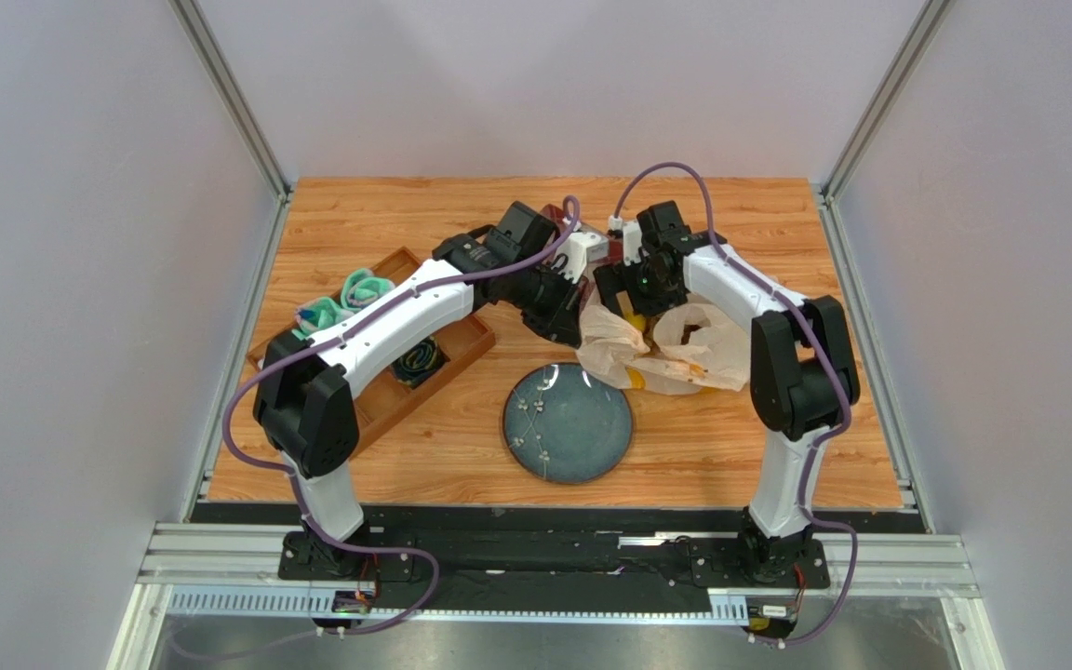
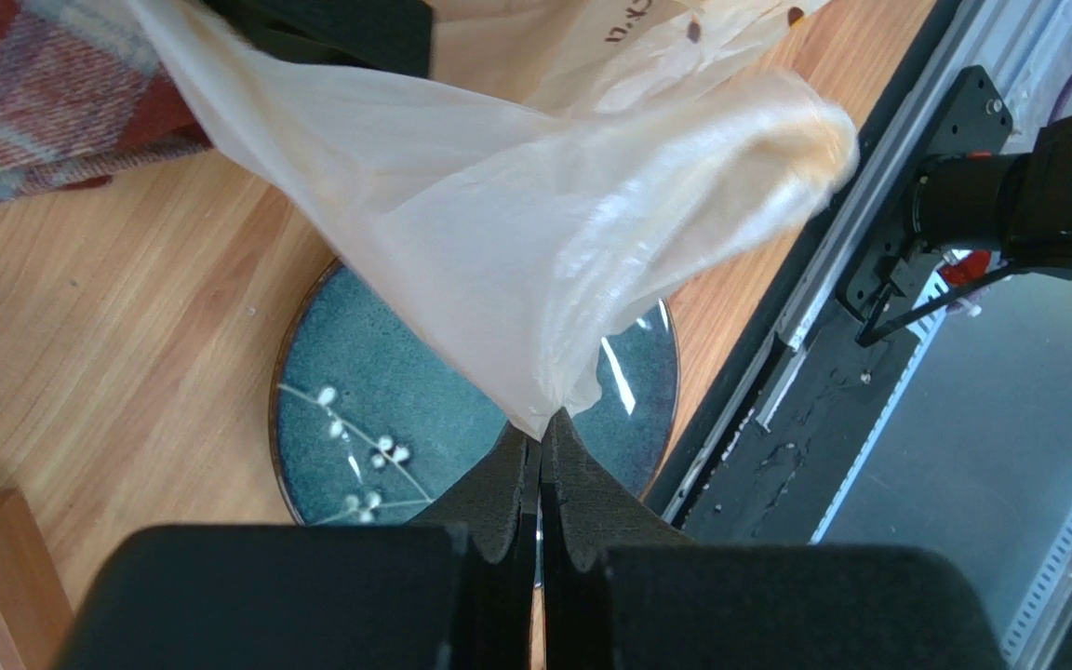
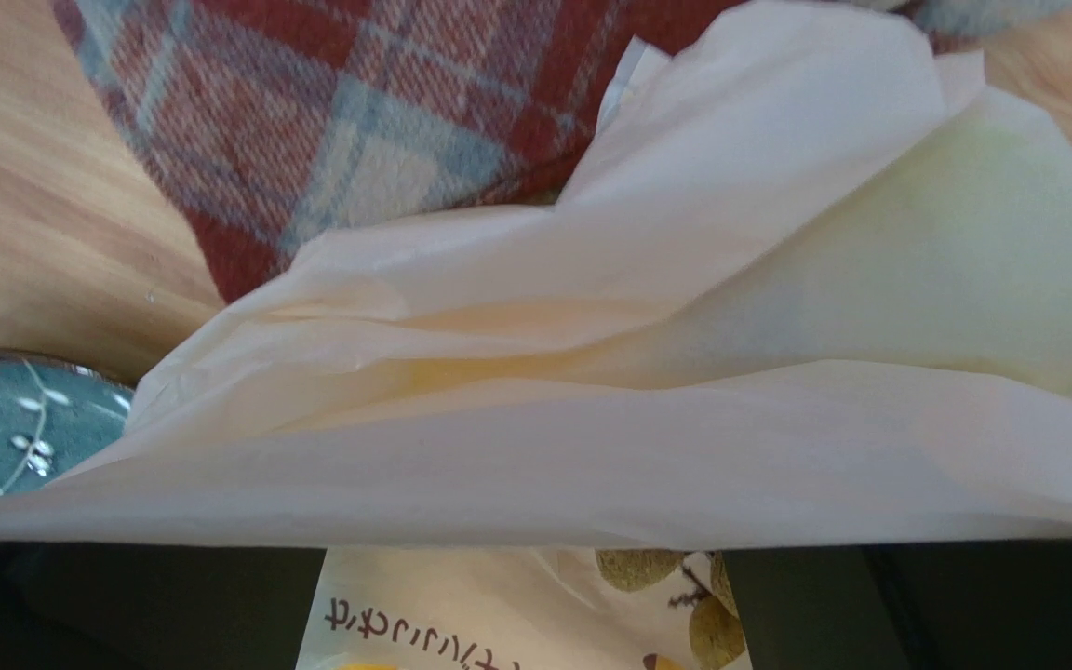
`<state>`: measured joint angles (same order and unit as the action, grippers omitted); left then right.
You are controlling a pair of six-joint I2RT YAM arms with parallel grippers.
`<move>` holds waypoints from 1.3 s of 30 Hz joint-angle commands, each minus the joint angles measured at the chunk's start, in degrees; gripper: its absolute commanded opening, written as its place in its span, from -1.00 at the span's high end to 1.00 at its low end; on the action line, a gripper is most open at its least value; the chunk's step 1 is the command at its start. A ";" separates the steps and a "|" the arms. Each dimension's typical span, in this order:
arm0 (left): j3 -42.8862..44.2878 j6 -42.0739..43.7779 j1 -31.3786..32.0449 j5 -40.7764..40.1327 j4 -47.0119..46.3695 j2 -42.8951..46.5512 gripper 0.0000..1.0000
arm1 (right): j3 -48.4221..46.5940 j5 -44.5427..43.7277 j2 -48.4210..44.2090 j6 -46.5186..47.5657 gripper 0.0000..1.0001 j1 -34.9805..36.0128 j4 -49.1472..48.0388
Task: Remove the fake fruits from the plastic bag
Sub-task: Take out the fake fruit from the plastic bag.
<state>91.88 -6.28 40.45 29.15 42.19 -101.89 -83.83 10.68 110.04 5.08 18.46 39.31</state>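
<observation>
The beige plastic bag [image 1: 675,356] lies crumpled right of centre, behind the plate. My left gripper [image 2: 542,444] is shut on a pinch of its film, which it holds stretched up over the plate; from above this gripper [image 1: 573,324] is at the bag's left edge. My right gripper [image 3: 528,579] is open, its dark fingers [image 3: 122,607] far apart with bag film [image 3: 612,447] draped across them; from above it [image 1: 628,296] is at the bag's back edge. A yellow fruit [image 1: 669,325] shows at the bag's mouth. The other fake fruits are hidden inside.
A blue-green plate [image 1: 568,422] sits just in front of the bag. A red plaid cloth [image 3: 360,126] lies behind the bag, under the arms. At the left, a wooden tray [image 1: 465,342] holds coiled teal and black items. Metal rails run along the near table edge.
</observation>
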 commanded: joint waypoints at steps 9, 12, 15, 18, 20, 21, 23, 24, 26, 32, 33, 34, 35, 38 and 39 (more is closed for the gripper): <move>2.17 -0.40 0.07 2.94 -0.45 -0.51 1.00 | -6.79 -5.67 4.67 1.24 -0.29 0.88 2.35; 3.13 0.04 0.07 2.50 -0.53 -0.86 1.00 | -3.63 -4.44 -2.00 3.79 -0.20 0.53 4.54; 4.27 0.83 -0.10 1.88 -0.89 -0.95 1.00 | -2.04 -3.04 -9.30 7.13 -0.14 0.53 8.67; 5.50 1.19 -0.45 2.14 -1.32 -1.21 1.00 | -2.21 -1.45 -14.58 10.29 -0.12 0.35 15.17; 6.30 1.27 -0.63 2.40 -1.68 -1.47 1.00 | -1.78 -0.48 -18.43 12.75 -0.11 0.35 18.85; 6.56 1.27 -0.72 2.84 -1.68 -1.91 1.00 | -1.51 -0.22 -19.85 13.54 -0.11 0.26 19.48; 7.18 1.01 -0.90 3.37 -2.20 -2.35 1.00 | -0.37 0.31 -22.75 15.56 -0.12 0.17 20.36; 7.44 0.92 -1.07 4.24 -2.55 -2.87 1.00 | -0.11 -0.30 -25.29 15.83 -0.13 0.17 20.45; 8.84 0.57 -1.07 5.21 -2.64 -3.49 1.00 | -1.06 -1.27 -26.89 17.06 -0.13 0.09 23.42; 11.13 0.66 -3.44 5.92 -4.05 -3.50 1.00 | 0.77 -9.36 -36.11 23.39 -0.14 -0.79 28.71; 11.92 0.75 -3.71 6.01 -4.14 -3.76 1.00 | 0.25 -6.84 -37.43 25.31 -0.13 -0.88 29.67; 12.53 1.09 -3.97 6.36 -3.88 -4.11 1.00 | -0.80 -3.68 -39.79 26.55 -0.14 -0.88 32.29; 13.15 1.27 -4.23 7.32 -3.70 -4.54 1.00 | -1.85 0.62 -40.95 28.21 -0.15 -0.71 33.45; 14.82 0.75 -4.24 8.73 -4.14 -6.13 1.00 | -1.87 12.60 -45.69 30.87 -0.21 3.22 31.45; 15.43 0.49 -4.24 10.39 -4.57 -7.00 1.00 | -0.73 12.96 -45.88 30.60 -0.22 5.34 30.49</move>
<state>103.77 -6.07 36.53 35.29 40.12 -107.00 -83.42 11.73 69.52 30.39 18.02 70.02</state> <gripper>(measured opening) 0.007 0.708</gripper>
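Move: The lemon lies inside the bag, close by the right fingertips: about 2 cm ahead, 1 cm left and 1 cm below. From the right hand, the checked cloth's middle is some 5 cm ahead and 7 cm left, and the plate's about 17 cm back and 7 cm left, both about 5 cm lower. From the left hand, the lemon is roughly 13 cm ahead, 6 cm right and 13 cm down. The lemon is pinched between the right finger pads after a short reach of about 2 cm forward, then drawn back and up some 17 cm each way and to the right out of the bag, the hand turning counter-clockwise. The left hand keeps its pinch on the bag's edge, at first almost still, then lifting it up and forward about 5 cm each. ##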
